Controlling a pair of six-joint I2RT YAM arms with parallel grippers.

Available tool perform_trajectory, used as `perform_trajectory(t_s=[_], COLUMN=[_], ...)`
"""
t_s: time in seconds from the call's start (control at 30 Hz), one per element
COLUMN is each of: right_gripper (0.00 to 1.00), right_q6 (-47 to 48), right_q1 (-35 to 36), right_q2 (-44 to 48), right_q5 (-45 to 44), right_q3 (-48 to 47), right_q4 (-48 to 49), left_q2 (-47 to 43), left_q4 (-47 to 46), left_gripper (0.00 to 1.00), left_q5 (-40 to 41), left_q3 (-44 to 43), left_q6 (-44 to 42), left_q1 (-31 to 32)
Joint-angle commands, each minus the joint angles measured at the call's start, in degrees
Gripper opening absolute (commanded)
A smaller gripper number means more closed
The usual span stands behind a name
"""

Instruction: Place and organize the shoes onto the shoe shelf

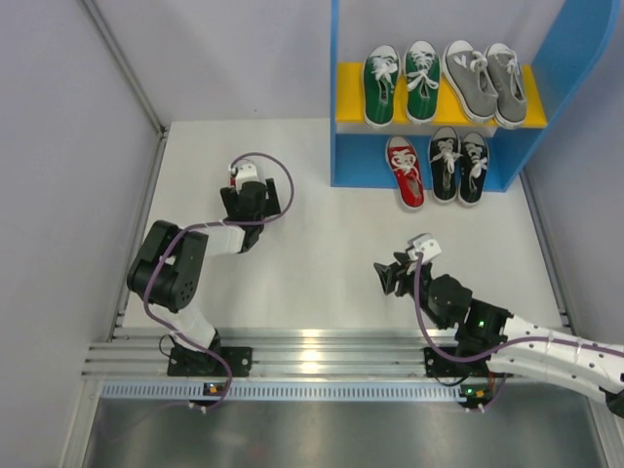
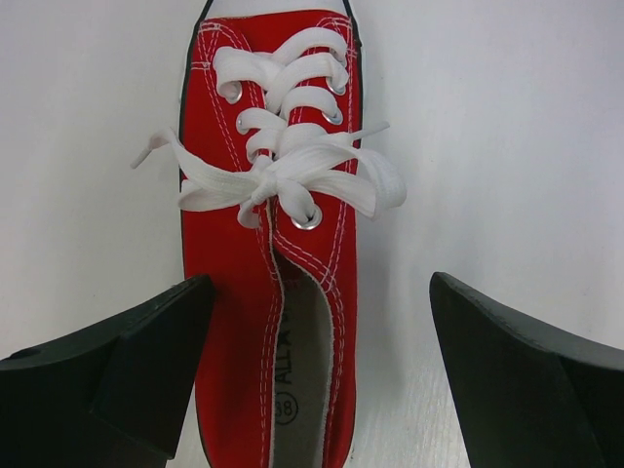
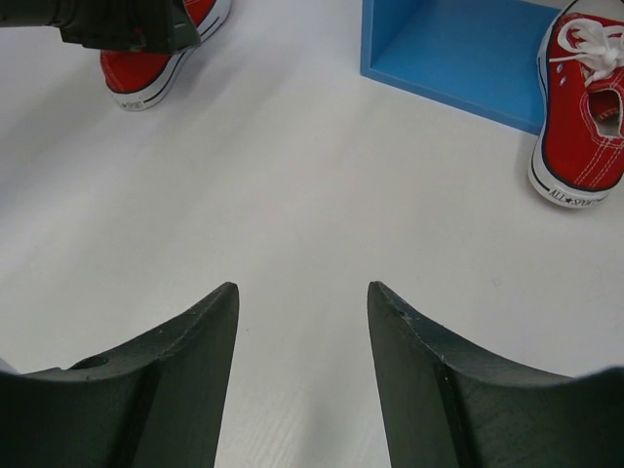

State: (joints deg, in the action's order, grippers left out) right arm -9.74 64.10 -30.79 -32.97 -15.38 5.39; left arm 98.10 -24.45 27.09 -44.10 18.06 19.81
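Observation:
A loose red shoe (image 2: 273,244) with white laces lies on the white table, toe pointing away. My left gripper (image 2: 322,322) is open around its heel end, with the left finger (image 2: 127,361) over the shoe's left side and the right finger well clear. In the top view this gripper (image 1: 244,200) hides that shoe. The shoe shelf (image 1: 556,68) holds a green pair (image 1: 402,83) and a grey pair (image 1: 483,80) on the yellow board. Below stand the other red shoe (image 1: 406,172) and a black pair (image 1: 458,166). My right gripper (image 1: 395,276) is open and empty over bare table.
The right wrist view has the loose red shoe (image 3: 146,68) at top left under the left arm, the shelf's blue wall (image 3: 458,58), and the shelved red shoe (image 3: 585,127) at the right. Grey walls close in the table on the left and back.

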Motion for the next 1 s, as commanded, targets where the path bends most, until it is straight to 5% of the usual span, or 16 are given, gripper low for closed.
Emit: perform_trajectory(t_s=[0.0,0.13,0.23,0.27,0.37,0.47,0.57,0.73,0.97], right_gripper=[0.55,0.55,0.55,0.55,0.55,0.55,0.55,0.55,0.58], right_q6=[-1.0,-0.9,-0.9,-1.1,-1.1,-1.3,-1.4,-0.9,1.2], right_q1=[0.9,0.9,0.9,0.9,0.9,0.9,0.9,0.8,0.5], right_q2=[0.7,1.1,1.7,2.0,2.9,3.5,4.2,4.3,9.3], right_q5=[-0.7,-1.0,-1.2,-1.3,-1.7,-1.7,-1.7,-3.5,-8.6], right_q3=[-0.4,-0.3,-0.1,0.0,0.5,0.6,0.8,0.4,-1.4], right_q4=[0.7,0.5,-0.1,-0.4,-0.6,-1.0,-1.3,-1.3,-4.0], left_q2=[0.7,1.6,1.1,0.9,0.9,0.5,-0.5,-5.7,-19.5], left_q4=[-4.6,-4.6,-4.6,-4.6,-4.2,-4.0,-3.8,0.3,15.4], left_gripper=[0.97,0.88,0.67,0.43,0.2,0.18,0.0,0.0,0.0], left_q5=[-0.9,-0.4,0.5,1.0,2.0,2.3,1.3,-1.7,5.7], left_q3=[-2.0,-2.7,-2.8,-2.7,-2.7,-2.5,-2.0,-1.2,5.7], left_q6=[0.3,0.2,0.5,0.6,1.3,1.4,1.1,0.0,9.7], left_q1=[-0.6,-0.6,-0.5,-0.6,-0.6,-0.5,-0.5,0.7,13.6])
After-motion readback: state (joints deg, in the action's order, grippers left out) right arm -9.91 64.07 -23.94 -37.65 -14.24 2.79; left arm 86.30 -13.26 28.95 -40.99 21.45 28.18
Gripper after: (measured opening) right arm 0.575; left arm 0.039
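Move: The last red shoe on the table lies between the left hand's open fingers, its middle about 2 cm ahead, 1 cm left and 1 cm below. From that hand, the front lower corner of the shelf's left wall is some 28 cm right and 4 cm ahead; the placed red shoe is about 52 cm right and 8 cm ahead. From the right hand, the shoe on the table is roughly 24 cm ahead, 44 cm left and 11 cm below. The left fingers close, pinching the red shoe near its opening, then draw back and right about 7 cm, rising slightly. ##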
